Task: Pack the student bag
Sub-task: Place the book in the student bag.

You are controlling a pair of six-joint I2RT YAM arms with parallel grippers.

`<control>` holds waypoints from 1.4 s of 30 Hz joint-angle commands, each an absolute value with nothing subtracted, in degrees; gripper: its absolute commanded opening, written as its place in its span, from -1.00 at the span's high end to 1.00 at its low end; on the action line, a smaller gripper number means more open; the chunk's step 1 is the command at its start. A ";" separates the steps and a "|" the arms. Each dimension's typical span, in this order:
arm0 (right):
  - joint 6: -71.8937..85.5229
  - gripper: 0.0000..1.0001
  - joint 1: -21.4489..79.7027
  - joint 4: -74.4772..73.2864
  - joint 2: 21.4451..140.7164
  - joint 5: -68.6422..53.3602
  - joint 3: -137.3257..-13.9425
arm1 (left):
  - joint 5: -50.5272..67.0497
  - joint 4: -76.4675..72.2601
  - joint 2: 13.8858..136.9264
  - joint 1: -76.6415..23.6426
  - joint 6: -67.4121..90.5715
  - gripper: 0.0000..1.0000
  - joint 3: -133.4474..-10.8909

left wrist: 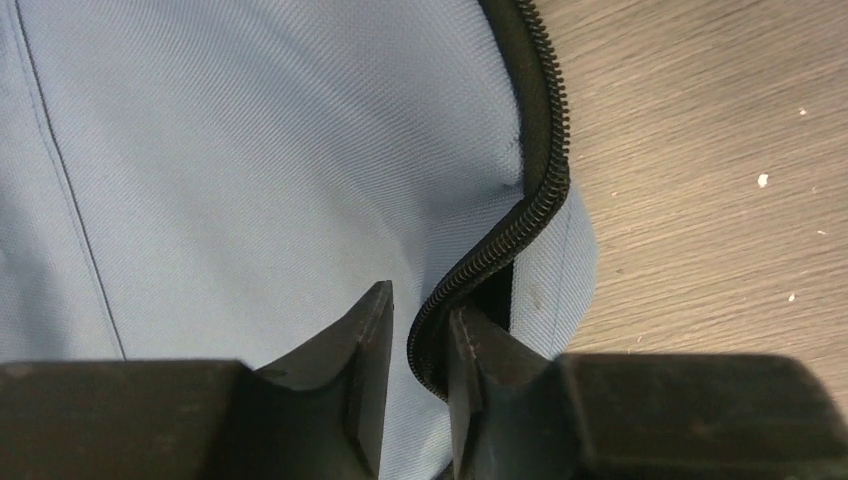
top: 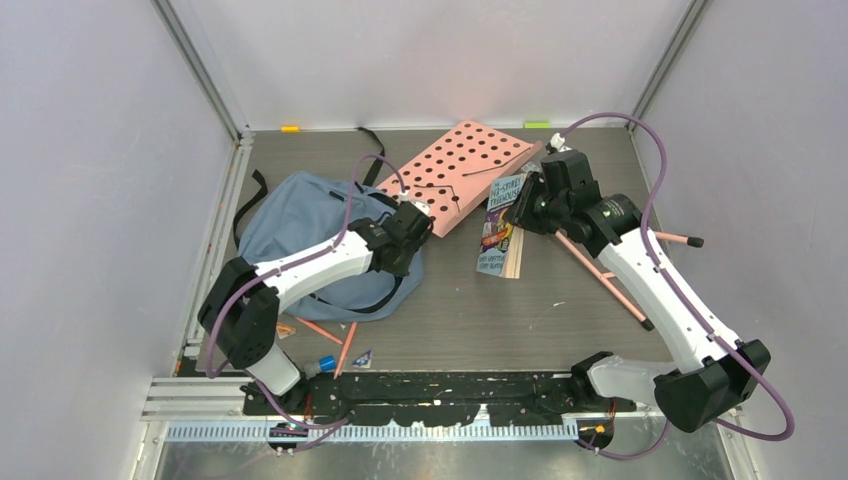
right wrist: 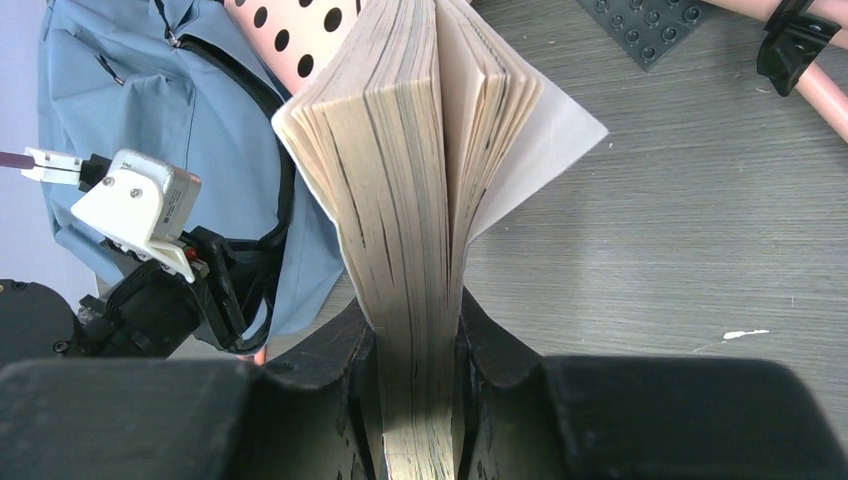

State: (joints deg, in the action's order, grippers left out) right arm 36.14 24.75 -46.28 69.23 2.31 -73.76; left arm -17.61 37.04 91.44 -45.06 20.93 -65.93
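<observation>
The student bag [top: 290, 225], soft dusty-blue fabric with black straps, lies flat on the left of the table. My left gripper [top: 418, 222] is at its right edge. In the left wrist view its fingers [left wrist: 372, 340] straddle the black zipper edge [left wrist: 545, 150] of the bag [left wrist: 250, 150], narrowly open, with the zipper against the right finger and a strip of blue showing beside the left one. My right gripper [top: 527, 212] is shut on a paperback book [top: 497, 225] near the table's middle. The book's page block [right wrist: 400, 200] fans out above the right gripper [right wrist: 417, 350], and the bag [right wrist: 130, 90] lies beyond it.
A pink perforated board [top: 465, 170] lies at the back centre, touching the bag's upper right. Pink tubes lie under the right arm [top: 600, 275] and near the left base [top: 345, 348]. A dark studded plate [right wrist: 655, 25] lies past the book. White walls close in three sides.
</observation>
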 commanded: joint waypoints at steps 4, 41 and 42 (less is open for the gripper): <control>37.81 0.99 24.94 -41.46 66.44 2.38 -75.39 | -24.17 41.90 89.63 -45.18 22.57 1.00 -70.66; 67.19 0.99 42.69 -0.81 103.60 -16.42 -85.52 | -17.59 63.63 78.21 -33.22 12.79 1.00 -95.89; 67.36 0.99 43.10 1.23 104.36 -16.69 -85.94 | -17.12 63.46 78.09 -33.11 13.09 1.00 -95.77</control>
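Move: The edge of the bag's zip flap already stands between my left hand's open fingertips, practically at the hand point. The bag's mouth, where my right hand is taking the book it already holds, lies about 26 cm to the left of that hand, 5 cm ahead and some 18 cm below. From my left hand, the pink holed organizer sits roughly 22 cm ahead and 14 cm right, and the pencils about 12 cm back and 12 cm left. I shut my left fingers on the flap's zip edge and pull it up about 18 cm, swinging left as it rises, then hold it there. Once the lift is under way, my right hand, keeping its pinch on the book, sweeps some 25 cm left and a little forward over the bag, rising slightly before sinking towards the mouth while it rolls about 30 degrees, left side up. ##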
